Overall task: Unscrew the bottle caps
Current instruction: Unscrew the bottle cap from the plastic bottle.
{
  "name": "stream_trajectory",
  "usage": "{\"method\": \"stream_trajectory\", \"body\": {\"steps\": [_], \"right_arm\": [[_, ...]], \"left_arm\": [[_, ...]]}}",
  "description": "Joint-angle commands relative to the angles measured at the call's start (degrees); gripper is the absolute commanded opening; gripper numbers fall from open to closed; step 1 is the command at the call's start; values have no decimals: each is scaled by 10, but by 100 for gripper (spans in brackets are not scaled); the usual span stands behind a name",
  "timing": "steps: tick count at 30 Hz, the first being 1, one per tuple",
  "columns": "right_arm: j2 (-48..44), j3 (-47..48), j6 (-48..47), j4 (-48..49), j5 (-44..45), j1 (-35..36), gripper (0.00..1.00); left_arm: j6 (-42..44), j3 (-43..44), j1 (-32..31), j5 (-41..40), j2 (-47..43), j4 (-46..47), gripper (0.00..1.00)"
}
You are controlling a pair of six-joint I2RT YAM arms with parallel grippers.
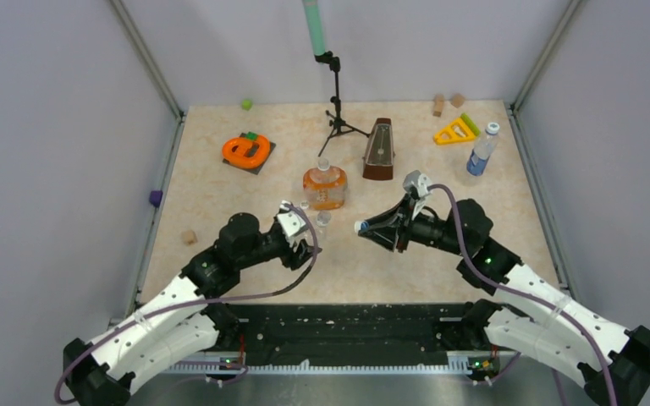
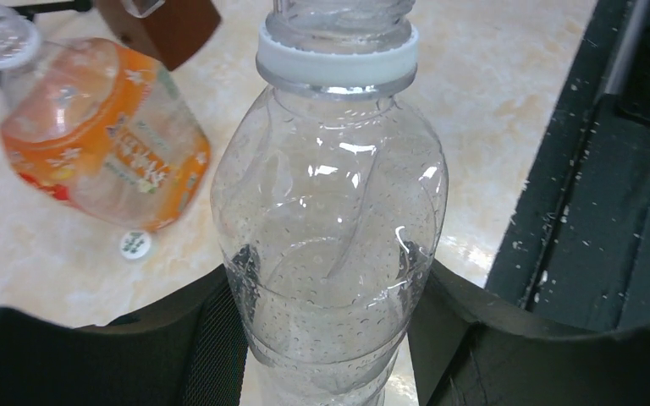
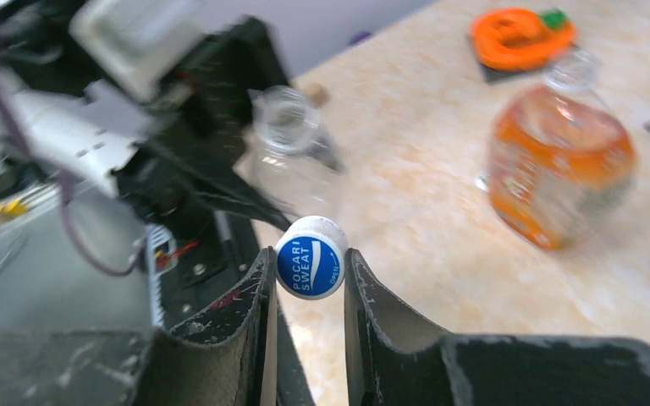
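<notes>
My left gripper (image 2: 330, 296) is shut on the lower body of the plain clear bottle (image 2: 330, 211), which stands upright with an open mouth and a white ring at its neck (image 1: 322, 220). My right gripper (image 3: 309, 269) is shut on the blue bottle cap (image 3: 311, 256), held in the air just right of that bottle (image 1: 360, 227). The squat orange bottle (image 1: 324, 188) stands behind, with a small white cap (image 2: 135, 245) lying on the table at its foot. The blue-label bottle (image 1: 481, 152) stands at the far right with its white cap (image 1: 493, 128) on.
A brown metronome (image 1: 379, 150) and a black tripod stand (image 1: 337, 110) stand behind the orange bottle. An orange ring on a dark plate (image 1: 247, 150) is at back left, a yellow triangle (image 1: 455, 132) at back right. Small blocks (image 1: 189, 238) lie scattered.
</notes>
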Motion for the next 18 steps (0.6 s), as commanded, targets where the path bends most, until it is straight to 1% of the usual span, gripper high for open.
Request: {"method": "stream_trajectory", "body": {"steps": [1, 7, 10, 12, 14, 18], "right_arm": [[19, 32, 33, -79, 203, 7, 0], [61, 35, 70, -90, 280, 7, 0], [104, 41, 94, -110, 313, 7, 0], [139, 49, 104, -112, 316, 7, 0], [177, 60, 112, -105, 309, 6, 0], [253, 85, 130, -96, 300, 7, 0]], "left_arm": [[-17, -26, 1, -76, -66, 73, 0], [-25, -79, 1, -147, -154, 124, 0], [-28, -96, 1, -181, -188, 133, 0], [-30, -105, 1, -192, -204, 138, 0], [-33, -109, 1, -220, -216, 139, 0], [-39, -111, 1, -235, -230, 137, 0]]}}
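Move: My right hand holds the blue-topped cap. Bare table to set it on lies about 12 cm ahead and 26 cm below. The orange-label bottle stands some 22 cm ahead of this hand and 10 cm to its left, with a loose white cap on the table about 6 cm left of that bottle. From my left hand, gripping the open bottle, the orange-label bottle is about 20 cm ahead and 4 cm right. With the cap still pinched, I swing my right hand down about 12 cm and forward about 9 cm towards the table by the orange-label bottle, tipping the fingers down and turning them clockwise some 30 degrees. My left hand keeps its grip and carries the open bottle left and up, away from the cap, turning counter-clockwise while its fingers rise towards level. ##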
